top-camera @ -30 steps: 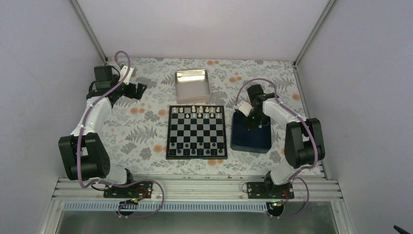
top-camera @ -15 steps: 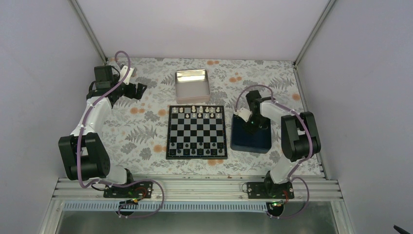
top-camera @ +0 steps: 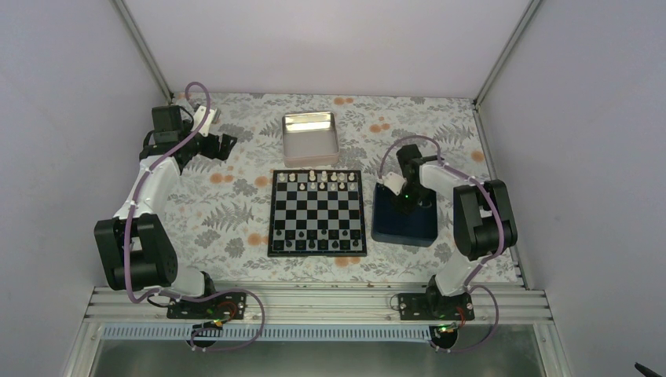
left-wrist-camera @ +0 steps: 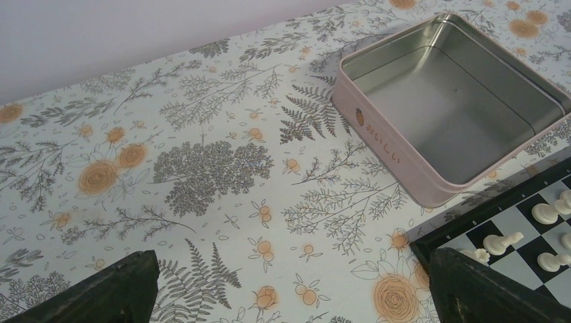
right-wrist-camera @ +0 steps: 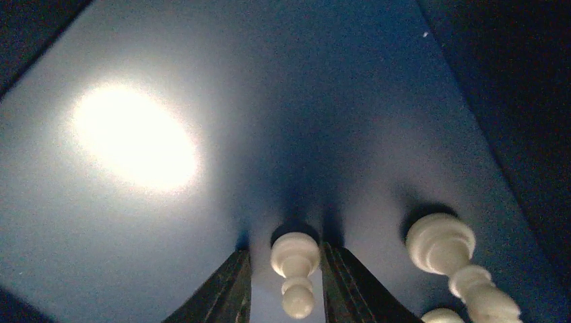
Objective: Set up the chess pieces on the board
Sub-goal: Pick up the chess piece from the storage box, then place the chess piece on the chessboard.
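My right gripper (right-wrist-camera: 286, 250) is down in the dark blue tray (right-wrist-camera: 202, 202). Its fingers stand either side of a white pawn (right-wrist-camera: 294, 259): the right finger touches it and a slim gap shows on the left. A second white piece (right-wrist-camera: 441, 242) lies just to the right. In the top view this gripper (top-camera: 406, 203) sits over the tray (top-camera: 393, 228), right of the board (top-camera: 317, 212). White chess pieces (top-camera: 323, 179) line the board's far rows. My left gripper (top-camera: 228, 145) hovers open and empty at the far left.
A shiny metal tin (top-camera: 309, 135) stands empty behind the board; it also fills the upper right of the left wrist view as the tin (left-wrist-camera: 458, 101). Dark pieces (top-camera: 314, 245) line the board's near row. Flowered cloth (left-wrist-camera: 202, 168) covers the table.
My right arm has lowered straight down into the blue tray. Its jaws have narrowed around the white pawn. The left arm has not moved.
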{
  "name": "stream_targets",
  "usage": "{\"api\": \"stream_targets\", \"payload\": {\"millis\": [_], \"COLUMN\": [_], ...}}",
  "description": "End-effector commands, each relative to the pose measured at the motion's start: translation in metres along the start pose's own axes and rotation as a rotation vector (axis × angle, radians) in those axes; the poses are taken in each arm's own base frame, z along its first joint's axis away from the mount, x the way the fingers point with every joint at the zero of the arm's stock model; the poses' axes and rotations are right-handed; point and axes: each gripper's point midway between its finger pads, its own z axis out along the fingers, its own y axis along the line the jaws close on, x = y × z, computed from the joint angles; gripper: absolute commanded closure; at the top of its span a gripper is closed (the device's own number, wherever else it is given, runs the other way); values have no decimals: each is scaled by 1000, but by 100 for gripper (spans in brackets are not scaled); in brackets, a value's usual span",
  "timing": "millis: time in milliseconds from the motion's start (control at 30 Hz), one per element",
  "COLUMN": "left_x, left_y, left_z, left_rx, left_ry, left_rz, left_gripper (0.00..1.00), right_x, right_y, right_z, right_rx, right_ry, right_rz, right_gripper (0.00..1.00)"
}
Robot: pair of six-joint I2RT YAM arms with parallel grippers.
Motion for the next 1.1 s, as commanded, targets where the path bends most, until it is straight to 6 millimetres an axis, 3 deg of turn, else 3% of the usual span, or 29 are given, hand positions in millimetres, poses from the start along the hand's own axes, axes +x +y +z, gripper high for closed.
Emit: {"api": "stream_targets", "payload": {"millis": [0, 167, 367, 600, 800, 967, 1067], "left_x": [-3, -2, -2, -3, -3, -6, -6], "left_y": [1, 1, 0, -1, -1, 0, 0], "left_z": [-1, -1, 0, 0, -1, -3, -3], "left_rx": [10, 10, 16, 21, 20, 17, 15], "left_ry": [-12, -10, -9, -12, -13, -19, -20], "left_rz": [-5, -4, -3, 0, 0, 0, -1], "left_gripper": [1, 1, 1, 1, 1, 1, 1], "right_x": [-15, -18, -14, -23, -56, -107, -139], "right_y": [-10, -12, -11, -9, 9, 39, 57], "right_z": [-3, -4, -5, -30, -70, -108, -115], "right_rx": [17, 20, 17, 28, 47, 52, 47], "right_ry": [-48, -53, -33, -59, -96, -152, -167], "right_rz": [19, 20, 17, 4, -87, -230, -309], "right_gripper": [71, 74, 87, 94, 95, 95, 95]}}
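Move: Inside the storage box, the white pawn to be picked stands between the right hand's parted fingertips, about 1 cm ahead of the hand point and 1 cm below. A taller white piece stands some 4 cm ahead and 3 cm to the right of the hand, a third white piece about 2 cm ahead and 5 cm right. The chess board's centre lies 23 cm to the left, 1 cm back. From the left hand the pawn is some 44 cm right, 13 cm back and 20 cm below. Easing forward about 1 cm, the right hand shuts its fingers on the pawn and pinches it, then lifts it out of the storage box with quickening speed. It carries the pawn up about 12 cm and left some 11 cm, with 5 cm forward, towards the far right corner of the board, turning a little counter-clockwise and tilting the fingertips forward. ##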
